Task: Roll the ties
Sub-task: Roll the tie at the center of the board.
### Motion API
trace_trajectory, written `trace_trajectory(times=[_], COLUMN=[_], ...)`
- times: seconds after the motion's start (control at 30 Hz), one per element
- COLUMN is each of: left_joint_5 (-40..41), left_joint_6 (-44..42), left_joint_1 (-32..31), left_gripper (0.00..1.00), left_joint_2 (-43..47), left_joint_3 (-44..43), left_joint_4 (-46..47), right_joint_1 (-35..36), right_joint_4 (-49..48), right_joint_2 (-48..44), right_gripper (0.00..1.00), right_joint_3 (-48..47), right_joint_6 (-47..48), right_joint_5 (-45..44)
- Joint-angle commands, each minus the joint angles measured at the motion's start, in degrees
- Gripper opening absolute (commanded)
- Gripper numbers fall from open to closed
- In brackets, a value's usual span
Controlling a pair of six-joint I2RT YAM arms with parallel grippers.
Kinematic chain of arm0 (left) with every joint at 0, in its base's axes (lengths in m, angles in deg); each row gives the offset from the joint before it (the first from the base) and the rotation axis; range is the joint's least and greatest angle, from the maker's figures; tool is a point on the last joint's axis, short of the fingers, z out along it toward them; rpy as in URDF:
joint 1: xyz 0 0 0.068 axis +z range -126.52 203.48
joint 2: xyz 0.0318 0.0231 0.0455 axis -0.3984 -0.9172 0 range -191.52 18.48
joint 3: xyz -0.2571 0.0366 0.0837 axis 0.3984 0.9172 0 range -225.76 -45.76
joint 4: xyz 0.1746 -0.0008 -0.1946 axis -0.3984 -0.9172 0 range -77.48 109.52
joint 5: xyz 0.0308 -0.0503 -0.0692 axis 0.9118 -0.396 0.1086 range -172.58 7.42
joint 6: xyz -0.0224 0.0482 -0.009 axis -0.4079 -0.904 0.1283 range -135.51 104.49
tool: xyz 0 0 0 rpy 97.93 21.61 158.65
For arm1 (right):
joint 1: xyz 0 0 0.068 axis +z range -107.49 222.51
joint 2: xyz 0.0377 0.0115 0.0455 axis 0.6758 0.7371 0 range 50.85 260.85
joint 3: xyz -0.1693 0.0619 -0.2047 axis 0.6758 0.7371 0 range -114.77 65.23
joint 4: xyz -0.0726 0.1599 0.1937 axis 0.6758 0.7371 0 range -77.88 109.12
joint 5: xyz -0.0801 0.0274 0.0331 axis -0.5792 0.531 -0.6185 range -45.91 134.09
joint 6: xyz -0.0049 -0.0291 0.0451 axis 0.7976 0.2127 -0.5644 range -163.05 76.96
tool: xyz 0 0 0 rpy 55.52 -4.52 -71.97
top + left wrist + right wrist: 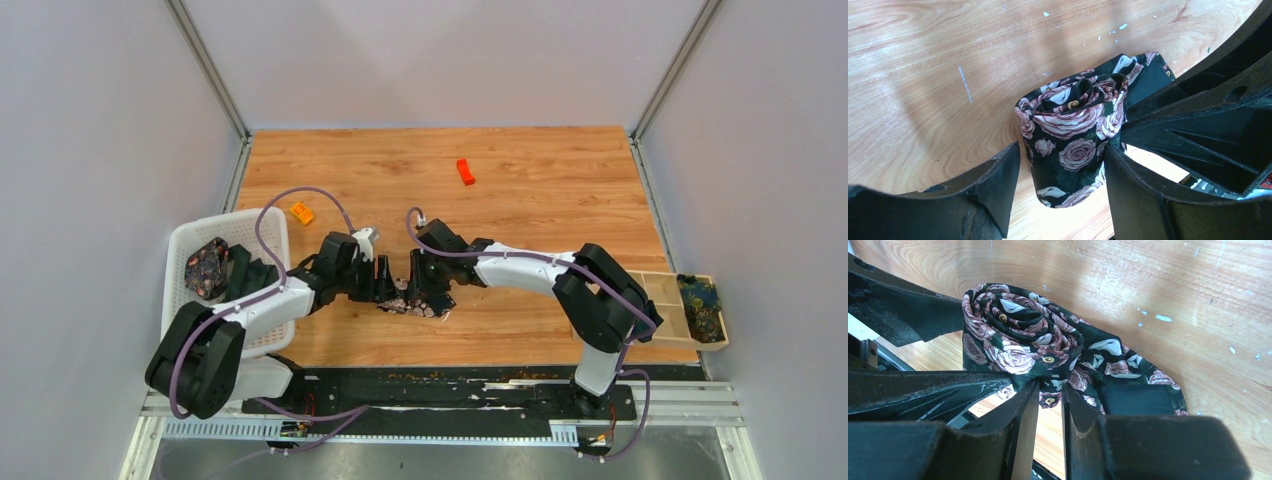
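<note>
One tie [1073, 120], black with pink roses, stands wound into a roll on the wooden table [540, 200], with a short loose tail [1128, 375] lying flat beside it. My left gripper [1063, 150] straddles the roll, one finger against each side. My right gripper [1049, 390] comes from the opposite side, its fingers nearly together and nipping the roll's outer edge. From above, both grippers meet over the tie [412, 308] near the table's front middle. A floral cloth [207, 268] sits in the white basket [185, 240], and a blue-yellow one [700, 298] in the wooden tray.
The white basket at the left also holds dark fabric [248, 275]. A compartmented wooden tray [660, 290] hangs off the table's right edge. An orange block [302, 212] and a red block [465, 171] lie farther back on the table.
</note>
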Motion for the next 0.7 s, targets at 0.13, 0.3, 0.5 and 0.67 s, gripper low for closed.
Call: trace_trajectory(times=[0.13, 0.3, 0.5, 0.67], left_joint_5=[-1.9, -2.8, -1.8, -1.0], left_joint_6=[1.3, 2.0, 1.1, -0.3], left_joint_1=[0.3, 0.3, 0.3, 0.2], left_gripper=[0.63, 0.54, 0.46, 0.45], left_joint_2=[-3.2, -4.0, -2.7, -2.2], left_joint_3=[0.5, 0.3, -1.1, -3.1], left_joint_4=[5.0, 5.0, 1.3, -3.5], right_joint_1=[-0.5, -0.6, -0.9, -1.3], right_joint_4=[-1.2, -1.0, 0.4, 1.8], right_joint_2=[-0.2, -0.8, -3.7, -6.1], right_gripper=[0.24, 0.24, 0.24, 0.25], right_joint_3=[0.5, 0.5, 0.1, -0.3], right_joint_6=[1.1, 1.2, 1.8, 2.7], right_joint_5=[-0.6, -0.2, -0.7, -1.6])
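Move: The rolled-up tie stands right between the open left fingers, its middle roughly 2 cm to the left hand's right, 1 cm ahead and about 1 cm lower. From the nearly shut right hand that roll lies some 3 cm to the left, 1 cm ahead and 1 cm down. The tie's flat loose end lies about 5 cm to the right hand's right, level with it fore and aft and some 3 cm lower. The rolled tie is pinched from both sides as the left fingers close from wide to about half open, while that hand eases roughly 1 cm to the right, towards the right hand, and sinks slightly. The right hand, its fingers staying nearly shut beside the roll, barely drifts right and then lifts about 1 cm at the end. ##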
